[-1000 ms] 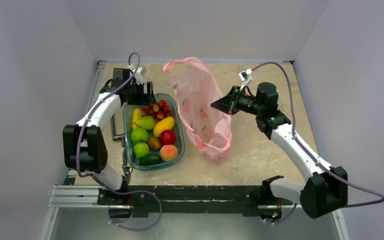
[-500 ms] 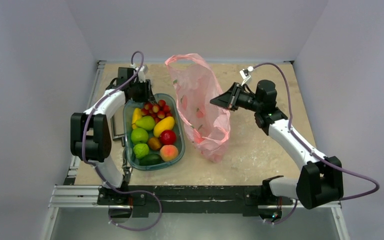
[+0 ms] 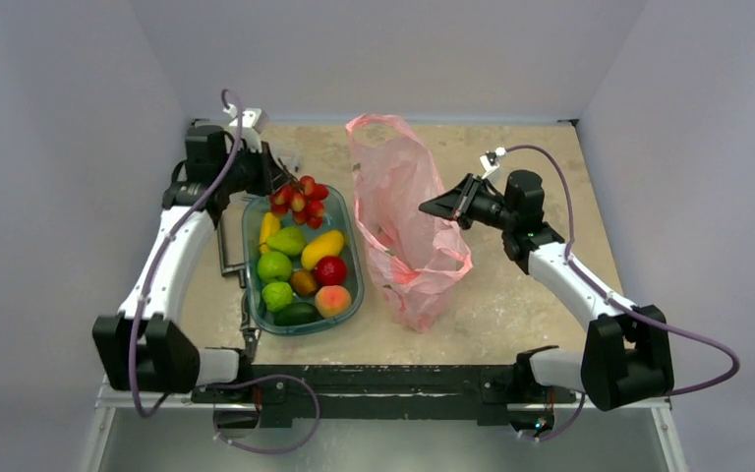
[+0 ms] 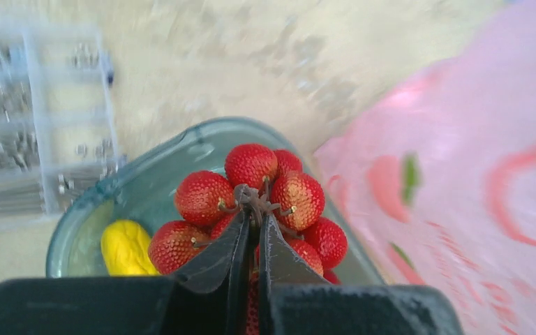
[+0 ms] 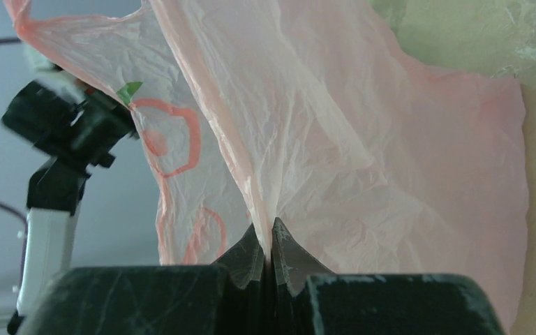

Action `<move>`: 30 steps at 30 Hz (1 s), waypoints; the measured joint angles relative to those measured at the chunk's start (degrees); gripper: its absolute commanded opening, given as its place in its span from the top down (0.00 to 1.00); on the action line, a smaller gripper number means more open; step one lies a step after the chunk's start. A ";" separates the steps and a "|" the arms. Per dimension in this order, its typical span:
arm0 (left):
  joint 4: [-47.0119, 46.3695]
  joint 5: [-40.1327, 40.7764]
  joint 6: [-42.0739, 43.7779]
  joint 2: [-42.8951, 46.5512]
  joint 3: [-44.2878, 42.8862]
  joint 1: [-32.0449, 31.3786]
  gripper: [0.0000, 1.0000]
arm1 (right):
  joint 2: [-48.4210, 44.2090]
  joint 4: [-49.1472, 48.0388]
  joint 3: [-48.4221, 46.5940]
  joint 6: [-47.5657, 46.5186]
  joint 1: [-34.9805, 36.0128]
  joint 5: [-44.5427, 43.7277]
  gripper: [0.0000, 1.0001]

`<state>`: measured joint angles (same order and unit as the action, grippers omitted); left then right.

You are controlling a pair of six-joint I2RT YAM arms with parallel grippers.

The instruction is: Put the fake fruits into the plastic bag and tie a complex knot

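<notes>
A bunch of red bumpy berries [image 4: 251,188] hangs over the far end of the teal tub [image 4: 181,139], and my left gripper [image 4: 251,218] is shut on its brown stem. The top view shows the same bunch [image 3: 298,197] at my left gripper [image 3: 277,183]. More fake fruits lie in the tub [image 3: 358,285]: a yellow mango [image 3: 322,246], a red apple [image 3: 330,269], a peach [image 3: 332,299] and green ones. The pink plastic bag [image 3: 408,231] stands upright, right of the tub. My right gripper [image 5: 271,234] is shut on a fold of the bag [image 5: 363,139]. No knot is in view.
A clear parts box [image 4: 42,125] with small hardware lies beyond the tub's far end. A metal bracket [image 3: 228,251] sits beside the tub's left wall. The grey side walls stand close on both sides. The left arm [image 5: 49,195] shows beyond the bag.
My left gripper has shut on the berry bunch's stem and lifted it off the tub's far end. The right gripper stayed shut on the bag's edge, and the bag shifted a little rightward.
</notes>
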<state>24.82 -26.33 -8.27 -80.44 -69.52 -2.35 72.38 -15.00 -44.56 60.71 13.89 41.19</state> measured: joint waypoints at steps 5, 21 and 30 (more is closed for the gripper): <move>1.07 -7.96 0.28 12.94 -4.59 -1.90 1.00 | 0.42 -0.50 0.02 0.83 -0.31 -1.05 1.00; -3.96 -10.58 -3.28 0.31 -26.60 -28.46 1.00 | 0.22 1.29 0.02 -0.13 -0.37 -3.21 1.00; 2.03 2.67 5.97 -5.35 -15.91 -29.18 1.00 | -1.25 4.04 0.00 -2.29 -2.05 -5.01 1.00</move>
<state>26.85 -23.66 -2.31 -85.80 -85.43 -31.53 71.13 -10.96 -44.56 58.41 11.84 36.18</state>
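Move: The left hand already holds the strawberry bunch by its stem. The pink bag's open mouth, its goal, lies about 23 cm to its right and 6 cm back, roughly 2 cm lower; the bag's raised handle is some 18 cm right and 8 cm ahead, slightly higher. The fruit tub is centred about 9 cm back, level sideways, 18 cm below. From the right hand, pinching the rim, the mouth's middle lies 4 cm left, level fore and aft, 3 cm lower. Up and back first, swinging right in a high arc away from the tub, the left hand rises about 26 cm and tilts its fingertips up, then drops some 19 cm over the bag mouth while easing forward. It ends about 19 cm to the right, turned roughly 30 degrees clockwise, fingers still shut on the stem. The right hand keeps its pinch on the rim and drifts a couple of centimetres right. ##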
